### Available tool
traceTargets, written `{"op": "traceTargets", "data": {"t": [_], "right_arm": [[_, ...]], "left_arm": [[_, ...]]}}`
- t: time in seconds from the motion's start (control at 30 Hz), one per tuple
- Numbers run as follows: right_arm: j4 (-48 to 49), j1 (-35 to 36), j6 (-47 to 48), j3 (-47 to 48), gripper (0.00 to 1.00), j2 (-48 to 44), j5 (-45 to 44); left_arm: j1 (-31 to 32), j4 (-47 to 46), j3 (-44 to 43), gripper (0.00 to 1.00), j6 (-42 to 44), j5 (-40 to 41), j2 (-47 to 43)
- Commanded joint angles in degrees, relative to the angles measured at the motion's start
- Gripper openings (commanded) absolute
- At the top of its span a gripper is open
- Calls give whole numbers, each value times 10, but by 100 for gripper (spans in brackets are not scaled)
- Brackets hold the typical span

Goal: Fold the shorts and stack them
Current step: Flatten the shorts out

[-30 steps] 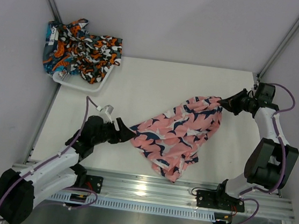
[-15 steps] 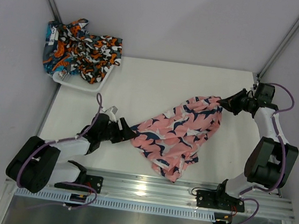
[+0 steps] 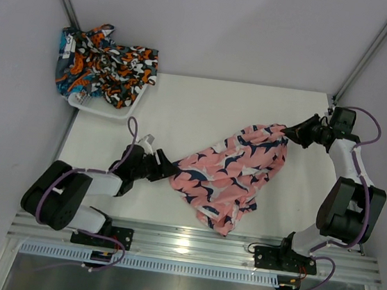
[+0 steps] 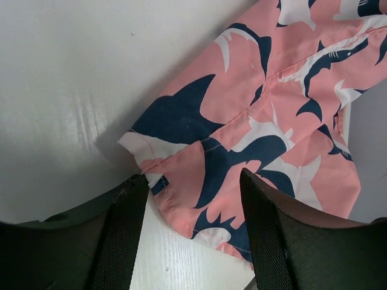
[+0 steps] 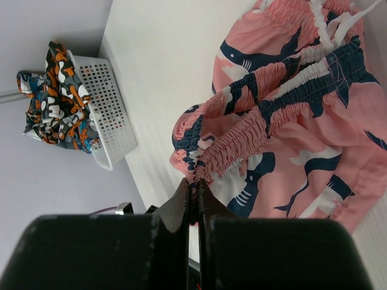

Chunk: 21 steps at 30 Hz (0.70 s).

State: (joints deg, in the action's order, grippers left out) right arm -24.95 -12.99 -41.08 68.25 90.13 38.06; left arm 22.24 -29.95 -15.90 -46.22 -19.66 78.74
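The pink shorts [image 3: 232,174] with navy and white sharks lie spread on the white table. My right gripper [image 3: 287,133] is shut on their gathered waistband [image 5: 242,130] at the far right corner, lifting it well off the table. My left gripper [image 3: 168,168] is low at the shorts' left hem corner. In the left wrist view its fingers [image 4: 127,229] stand apart, with the hem corner [image 4: 181,199] lying between them and the right pad over the cloth. Two other patterned shorts [image 3: 108,62] are heaped in and over the basket at the back left.
The white mesh basket [image 3: 106,110] sits at the table's far left corner, also in the right wrist view [image 5: 103,103]. Grey walls close in the table on three sides. A metal rail [image 3: 189,242] runs along the near edge.
My left arm has folded down closer to the table while its gripper stayed at the hem corner, with its jaws a little narrower. The right arm and the shorts have not moved.
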Motion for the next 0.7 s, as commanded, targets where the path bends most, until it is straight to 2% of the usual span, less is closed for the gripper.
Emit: {"op": "traceTargets", "data": {"t": [0.0,0.27,0.37,0.4,0.43,0.47,0.53,0.67], "right_arm": [[9,-1,4,0,0,-7,18],[10,-1,0,0,0,-10,19],[7,-1,6,0,0,-9,17],[7,-1,6,0,0,-9,18],[8,-1,6,-1,0,-10,18],[8,-1,6,-2,0,-10,18],[9,-1,6,-3,0,-11,18],[6,-1,7,-7,0,-14,17]], "left_arm": [[-4,-20,-18,65,-6,8,19],[-4,-55,-33,49,-23,3,62],[-4,-65,-30,36,-28,20,57],[-4,-68,-31,27,-29,24,55],[-4,-73,-29,23,-30,30,46],[-4,-77,-27,12,-30,40,41],[-4,-94,-25,2,-34,51,31],[-4,-114,-41,0,-33,57,15]]}}
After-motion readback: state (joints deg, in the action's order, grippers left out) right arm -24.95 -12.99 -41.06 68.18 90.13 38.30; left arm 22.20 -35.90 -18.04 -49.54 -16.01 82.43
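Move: The near-left corner of the pink shorts lies just about 2 cm ahead of the left hand and 1 cm below it, almost between the open fingers. The spread middle of the shorts is some 17 cm to that hand's right, level with it; their lower leg end is about 17 cm back and 18 cm right. From the right hand, already holding the waistband end, the corner lies roughly 34 cm left, 14 cm back and 15 cm lower. The left fingers shut from about two-thirds open and pinch the near-left corner of the shorts as the hand eases forward, about 3 cm in all; it first sinks a little, then rises some 2 cm once nearly closed, turning slightly counter-clockwise. The right hand stays still, keeping its grip on the waistband end. ##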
